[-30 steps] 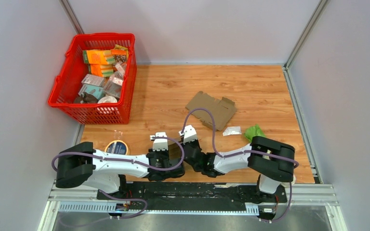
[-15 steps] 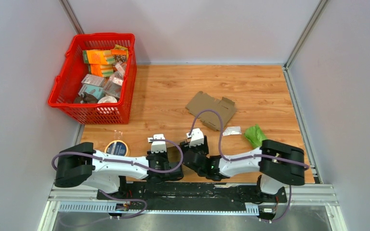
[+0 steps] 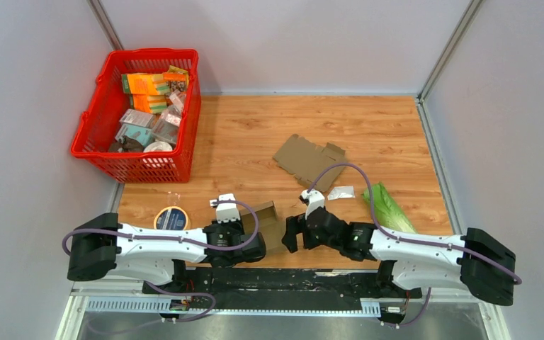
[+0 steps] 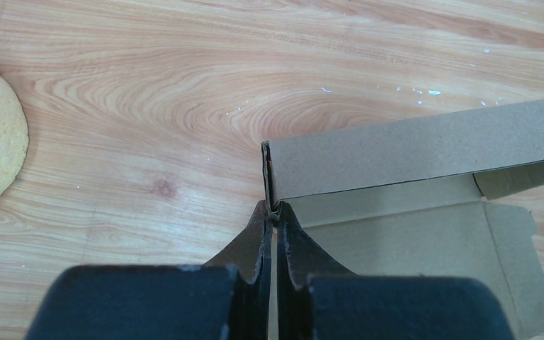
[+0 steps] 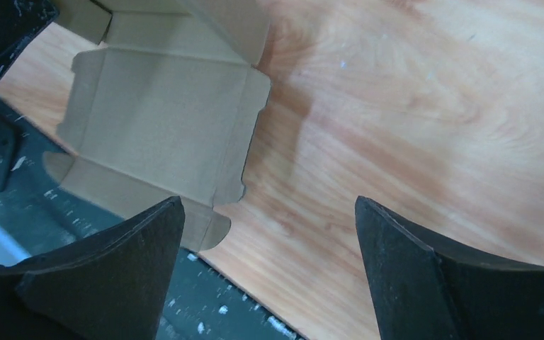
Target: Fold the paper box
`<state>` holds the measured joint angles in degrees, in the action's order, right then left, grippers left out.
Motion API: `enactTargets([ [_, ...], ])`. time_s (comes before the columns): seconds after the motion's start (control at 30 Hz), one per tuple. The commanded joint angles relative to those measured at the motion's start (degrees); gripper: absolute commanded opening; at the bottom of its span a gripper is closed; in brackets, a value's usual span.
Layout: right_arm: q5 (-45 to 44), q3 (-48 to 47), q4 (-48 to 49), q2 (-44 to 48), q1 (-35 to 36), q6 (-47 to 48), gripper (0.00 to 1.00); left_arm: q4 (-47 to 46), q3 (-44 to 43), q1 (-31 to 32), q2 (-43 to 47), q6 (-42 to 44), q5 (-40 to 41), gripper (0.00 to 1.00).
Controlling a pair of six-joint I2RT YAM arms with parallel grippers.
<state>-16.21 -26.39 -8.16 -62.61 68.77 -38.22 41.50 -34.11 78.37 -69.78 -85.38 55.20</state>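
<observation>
The paper box (image 3: 270, 218) is a brown cardboard piece lying partly folded at the table's near edge. In the left wrist view one long wall (image 4: 418, 147) stands up over the flat base (image 4: 404, 244). My left gripper (image 4: 274, 210) is shut on the near end of that wall, at the box's left corner. In the top view the left gripper (image 3: 253, 236) sits just left of the box. My right gripper (image 3: 291, 234) is just right of it, open and holding nothing. In the right wrist view the box (image 5: 157, 120) lies beyond the left fingertip of the right gripper (image 5: 269, 202).
A second flat cardboard blank (image 3: 310, 160) lies mid-table. A small white packet (image 3: 341, 192) and a head of lettuce (image 3: 389, 206) lie right of the right gripper. A tape roll (image 3: 171, 217) sits near the left arm. A red basket (image 3: 96, 117) with several items stands far left.
The right gripper has gone from shut to wide open and drawn back to the right, off the box. The left gripper stays shut on the box, shifted slightly left.
</observation>
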Motion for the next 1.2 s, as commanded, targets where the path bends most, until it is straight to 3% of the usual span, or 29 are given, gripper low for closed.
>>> enactTargets([
  [0.0, 22.16, -0.41, -1.86, 1.79, -6.8, -5.28, 0.93, 1.39, 0.62, -0.06, 3.42, -1.36, -0.44, 0.0],
  [0.13, 32.1, 0.46, 1.83, -0.75, -14.35, -10.64, 0.86, 2.1, 0.88, -0.06, 5.0, -2.77, -0.53, 0.0],
  [0.27, 37.99, 0.46, 10.5, -3.31, -14.9, -16.0, 0.8, 1.75, 0.88, -0.06, 6.4, -2.94, -0.8, 0.0],
  [0.47, 39.05, -2.34, 12.91, -8.05, -14.98, -19.7, 0.68, 0.7, 1.67, -0.06, 8.95, -3.38, -1.23, 0.0],
  [0.57, 38.36, -2.61, 11.95, -8.58, -14.9, -20.4, 0.48, -0.36, 2.29, -0.06, 10.27, -2.25, -1.93, 0.0],
  [0.6, 37.75, -2.61, 11.25, -8.5, -14.98, -20.32, 0.32, -0.71, 2.55, -0.14, 10.8, -1.81, -2.2, 0.0],
  [0.7, 36.25, -3.84, 6.25, -7.79, -15.16, -17.96, 0.12, -5.53, 4.31, -0.06, 13.26, 4.5, -5.0, 0.13],
  [0.77, 36.07, -6.47, 0.04, -7.27, -15.77, -14.09, 0.09, -11.77, 6.68, -0.06, 17.02, 14.24, -7.2, 0.32],
  [0.83, 35.81, -8.58, -5.87, -7.09, -17.61, -11.63, 0.05, -16.16, 8.69, -0.06, 20.63, 24.32, -12.29, 0.43],
  [0.93, 38.18, -12.53, -15.37, -6.21, -21.03, -5.57, 0.02, -17.94, 10.81, -0.15, 32.9, 33.75, -20.46, 0.57],
  [1.07, 42.91, -18.06, -25.64, -5.94, -25.26, 1.29, 0.03, -14.08, 9.68, -0.06, 44.69, 41.16, -31.08, 0.65],
  [1.17, 49.06, -20.45, -29.54, -7.43, -29.21, 1.39, 0.03, -15.91, 6.7, -0.06, 46.84, 48.01, -41.69, 0.66],
])
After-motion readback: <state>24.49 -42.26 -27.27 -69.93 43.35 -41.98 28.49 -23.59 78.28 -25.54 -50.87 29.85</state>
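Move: The paper box's flat panel has its right edge about 4 cm to the left of the open right hand, 2 cm back and just below. From that hand, the white packet lies some 12 cm right and 9 cm ahead, and the flattened cardboard about 5 cm right and 17 cm ahead. From the left hand, already pinching the box's far left corner, the same edge is roughly 8 cm right and 4 cm back; the tape roll is about 17 cm left, level with that hand. The box's panel is pinched at its right edge by the right hand, which goes about 4 cm left and slightly back, swings its fingers to point left and down, closes, then carries right, up and forward. The left hand keeps the far left corner and raises it about 1.5 cm, then opens, lets go and draws back and up, also right, turning some 35 degrees clockwise. ##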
